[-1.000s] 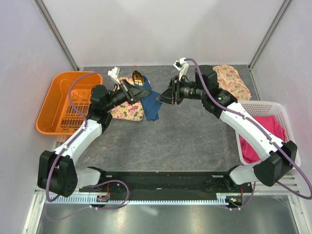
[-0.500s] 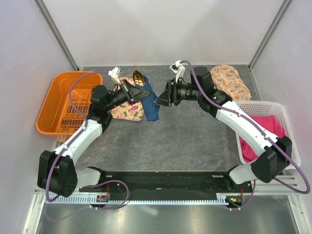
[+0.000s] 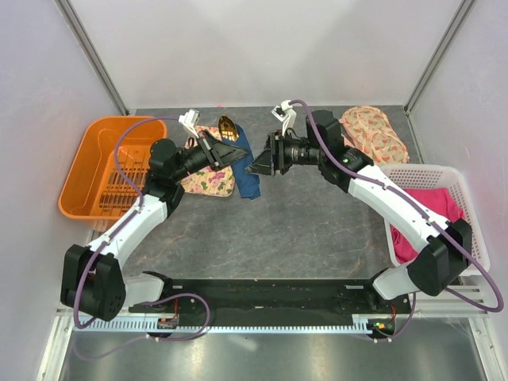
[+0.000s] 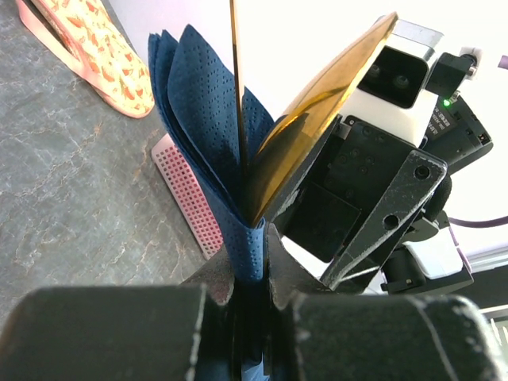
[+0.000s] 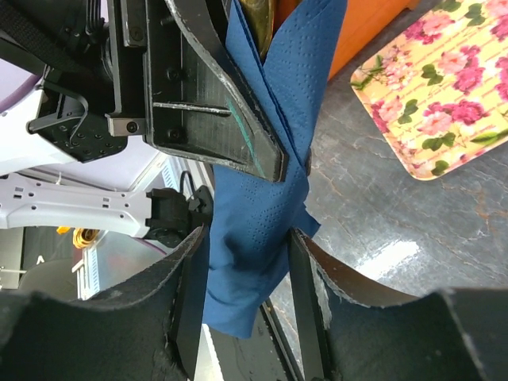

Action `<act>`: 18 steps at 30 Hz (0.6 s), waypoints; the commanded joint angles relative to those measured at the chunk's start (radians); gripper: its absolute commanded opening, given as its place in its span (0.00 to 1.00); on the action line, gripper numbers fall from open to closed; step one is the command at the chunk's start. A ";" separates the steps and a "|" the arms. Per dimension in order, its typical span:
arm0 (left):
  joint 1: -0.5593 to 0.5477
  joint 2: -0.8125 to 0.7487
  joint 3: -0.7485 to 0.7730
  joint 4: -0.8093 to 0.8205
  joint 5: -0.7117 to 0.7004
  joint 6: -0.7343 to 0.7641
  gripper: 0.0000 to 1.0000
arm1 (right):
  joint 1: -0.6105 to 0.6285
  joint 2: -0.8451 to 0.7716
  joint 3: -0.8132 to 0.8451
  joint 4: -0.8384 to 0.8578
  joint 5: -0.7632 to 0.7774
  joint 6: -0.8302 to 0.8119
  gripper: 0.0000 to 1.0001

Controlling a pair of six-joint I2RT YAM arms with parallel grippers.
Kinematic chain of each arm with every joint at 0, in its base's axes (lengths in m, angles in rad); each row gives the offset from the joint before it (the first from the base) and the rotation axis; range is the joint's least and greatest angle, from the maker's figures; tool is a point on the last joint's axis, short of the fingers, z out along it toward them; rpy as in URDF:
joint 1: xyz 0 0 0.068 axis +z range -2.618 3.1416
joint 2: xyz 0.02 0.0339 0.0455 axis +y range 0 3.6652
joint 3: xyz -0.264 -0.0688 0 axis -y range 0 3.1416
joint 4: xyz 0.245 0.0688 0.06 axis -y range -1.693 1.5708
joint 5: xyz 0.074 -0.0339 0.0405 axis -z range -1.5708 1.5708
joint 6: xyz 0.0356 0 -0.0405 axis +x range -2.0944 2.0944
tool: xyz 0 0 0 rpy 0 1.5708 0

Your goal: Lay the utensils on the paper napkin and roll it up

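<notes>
My left gripper [image 3: 236, 151] is shut on the dark blue paper napkin [image 3: 247, 176], holding it bundled above the table. Gold utensils stand up out of the bundle: a spoon bowl [image 4: 317, 131] and a thin blade edge [image 4: 236, 79]; the spoon [image 3: 227, 125] also shows from above. In the left wrist view the napkin [image 4: 198, 111] is pinched between the fingers of the left gripper [image 4: 252, 274]. My right gripper [image 5: 248, 242] is open and straddles the napkin's hanging end [image 5: 258, 230], just below a left fingertip [image 5: 262, 155]. In the top view the right gripper [image 3: 255, 168] faces the left one.
A floral tray [image 3: 208, 181] lies under the bundle. An orange basket [image 3: 95, 171] stands at the left. At the right is a white basket [image 3: 444, 178] with a pink cloth [image 3: 432, 214]. A floral-patterned piece [image 3: 371, 131] lies at the back right.
The right gripper has opened wider and shifted left, so its fingers now sit on either side of the napkin's hanging end. The left gripper still holds the bundle in about the same place.
</notes>
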 commanded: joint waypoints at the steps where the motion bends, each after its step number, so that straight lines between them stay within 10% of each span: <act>1: -0.007 -0.011 0.040 0.076 0.017 -0.006 0.02 | 0.008 0.013 -0.016 0.073 -0.038 0.042 0.51; 13: -0.024 -0.005 0.045 0.082 0.015 -0.007 0.02 | 0.013 0.035 -0.040 0.158 -0.088 0.136 0.45; 18: -0.025 -0.007 0.041 0.082 0.015 -0.003 0.02 | 0.014 0.036 -0.062 0.210 -0.116 0.176 0.19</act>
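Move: The napkin roll's back half, just behind the left gripper, lies about 2 cm to the right hand's left, some 1 cm back and 1 cm lower. From the right hand, the spoon end is roughly 8 cm ahead and 6 cm left, 2 cm higher; the napkin's loose tail is about 6 cm back, 1 cm left and 3 cm lower. From the left hand, that same back half is about 4 cm back, 3 cm right and slightly lower. Ease the right gripper left about 1.5 cm onto the napkin roll just behind the left fingertips, drifting slightly down and back while the wrist turns under 10 degrees. Then, late in the reach, close its half-open fingers around the blue cloth to less than a third open. Keep the left grip shut on the roll. ##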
